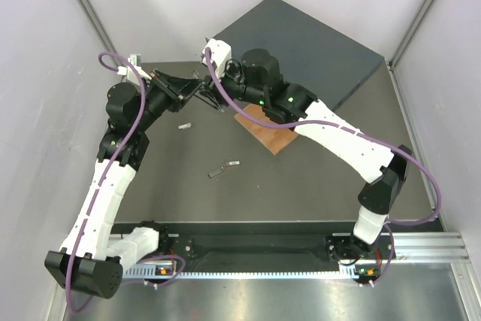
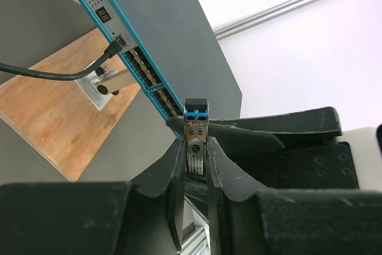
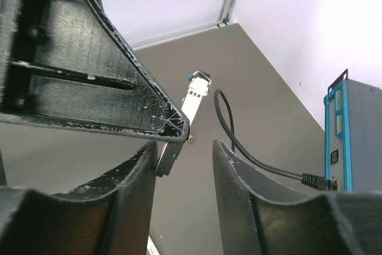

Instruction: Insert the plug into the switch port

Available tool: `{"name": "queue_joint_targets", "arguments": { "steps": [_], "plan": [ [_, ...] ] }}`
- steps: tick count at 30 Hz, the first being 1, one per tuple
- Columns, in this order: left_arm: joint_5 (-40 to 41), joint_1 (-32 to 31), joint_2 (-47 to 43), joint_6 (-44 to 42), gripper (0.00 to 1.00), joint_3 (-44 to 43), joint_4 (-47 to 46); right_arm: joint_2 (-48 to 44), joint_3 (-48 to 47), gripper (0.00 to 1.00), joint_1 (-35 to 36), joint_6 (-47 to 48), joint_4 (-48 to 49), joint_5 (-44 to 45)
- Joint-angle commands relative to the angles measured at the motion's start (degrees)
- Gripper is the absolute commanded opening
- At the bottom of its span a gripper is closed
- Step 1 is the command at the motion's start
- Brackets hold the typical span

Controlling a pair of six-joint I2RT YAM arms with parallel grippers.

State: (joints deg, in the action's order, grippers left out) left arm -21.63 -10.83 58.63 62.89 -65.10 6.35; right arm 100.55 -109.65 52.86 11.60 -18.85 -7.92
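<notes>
The dark switch [image 1: 301, 43] lies at the back, its teal front face [image 2: 143, 70] lined with switch ports [image 2: 156, 89]. The thin black cable's [image 2: 48, 74] plug [image 2: 119, 43] sits against that face beside the small display; it also shows in the right wrist view as plug [image 3: 313, 179]. My left gripper [image 2: 196, 147] is shut on a small metal module with a blue band [image 2: 196, 125], held just off the port row. My right gripper [image 3: 185, 147] is open around the same module's [image 3: 192, 101] other end, which lies by its left finger [image 3: 140, 165]. Both grippers meet left of the switch: left gripper [image 1: 188, 89], right gripper [image 1: 220, 97].
A brown wooden board [image 1: 270, 134] with a small metal bracket [image 2: 104, 85] lies in front of the switch. Three loose grey pieces [image 1: 184, 126] [image 1: 224, 169] rest on the grey table. White walls close in on both sides.
</notes>
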Motion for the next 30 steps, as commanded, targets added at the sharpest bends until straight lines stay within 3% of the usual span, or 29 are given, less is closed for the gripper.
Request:
{"name": "queue_joint_targets", "arguments": {
  "steps": [1, 4, 6, 7, 9, 11, 14, 17, 21, 24, 30],
  "plan": [
    [-1.66, -0.51, -0.97, 0.39, 0.0, 0.94, -5.12, 0.26, -2.94, 0.39, 0.93, 1.67, 1.89, 2.38],
    [-2.72, -0.86, -1.41, 0.13, 0.0, 2.52, -5.91, -0.18, -2.77, 0.24, 0.84, 2.73, 2.07, 3.96],
    [-2.81, -0.95, -1.68, -1.01, 0.0, 3.13, -5.91, -0.88, -2.16, 0.03, 0.75, 3.34, 2.42, 4.67],
    [-2.98, -0.95, -1.85, -1.63, 0.0, 3.31, -5.91, -1.15, -1.72, 0.0, 0.67, 3.61, 2.59, 4.67],
    [-3.51, -0.95, -2.29, -4.17, 0.07, 3.67, -5.91, -2.55, 0.21, 0.0, 0.14, 5.27, 2.85, 3.71],
    [-4.73, -0.95, -2.64, -9.15, 0.24, 2.71, -5.3, -4.65, 3.01, 0.0, -0.73, 7.38, 3.47, 2.92],
    [-6.05, -0.86, -3.61, -18.38, 0.38, -0.37, -1.27, -7.81, 7.93, 0.0, -3.1, 11.41, 4.87, 0.63],
    [-11.56, -0.77, -4.66, -28.83, 0.45, -4.23, 2.69, -11.68, 12.5, 0.0, -5.83, 16.94, 6.19, -2.7],
    [-19.13, -0.68, -3.27, -38.44, 0.61, -9.6, 12.96, -16.96, 19.19, 0.0, -6.72, 27.84, 8.04, -7.53],
    [-30.54, -0.77, -0.46, -42.76, 0.64, -12.5, 15.78, -21.53, 25.34, 0.0, -6.81, 37.42, 10.23, -11.57],
    [-34.18, -0.77, 5.08, -54.0, 0.62, -19.97, 28.35, -26.19, 31.59, 0.0, -6.28, 51.05, 11.55, -15.81]
  ]
}}
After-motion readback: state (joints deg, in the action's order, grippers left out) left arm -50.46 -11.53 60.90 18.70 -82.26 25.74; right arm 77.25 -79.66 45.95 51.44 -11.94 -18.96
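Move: The right hand's open fingers already straddle one end of the plug, whose middle is about 3 cm to that hand's left and 1 cm ahead, at the same height. From this hand, the switch port with the cable in it is some 16 cm ahead, 4 cm right and 14 cm below; the wooden board is about 7 cm ahead, 14 cm right and 27 cm below. The left hand still grips the plug, its middle about 1 cm ahead and 1 cm to the right. Sinking only about 1 cm, the right hand closes on the plug's dark end while the left still holds it. Then the left fingers open wide and let go, and that hand backs off about 8 cm, dipping before it rises, its wrist turning clockwise and rolling. The right, fingers shut, carries the plug some 10 cm to its right, slightly lower, rolling roughly 35 degrees. ##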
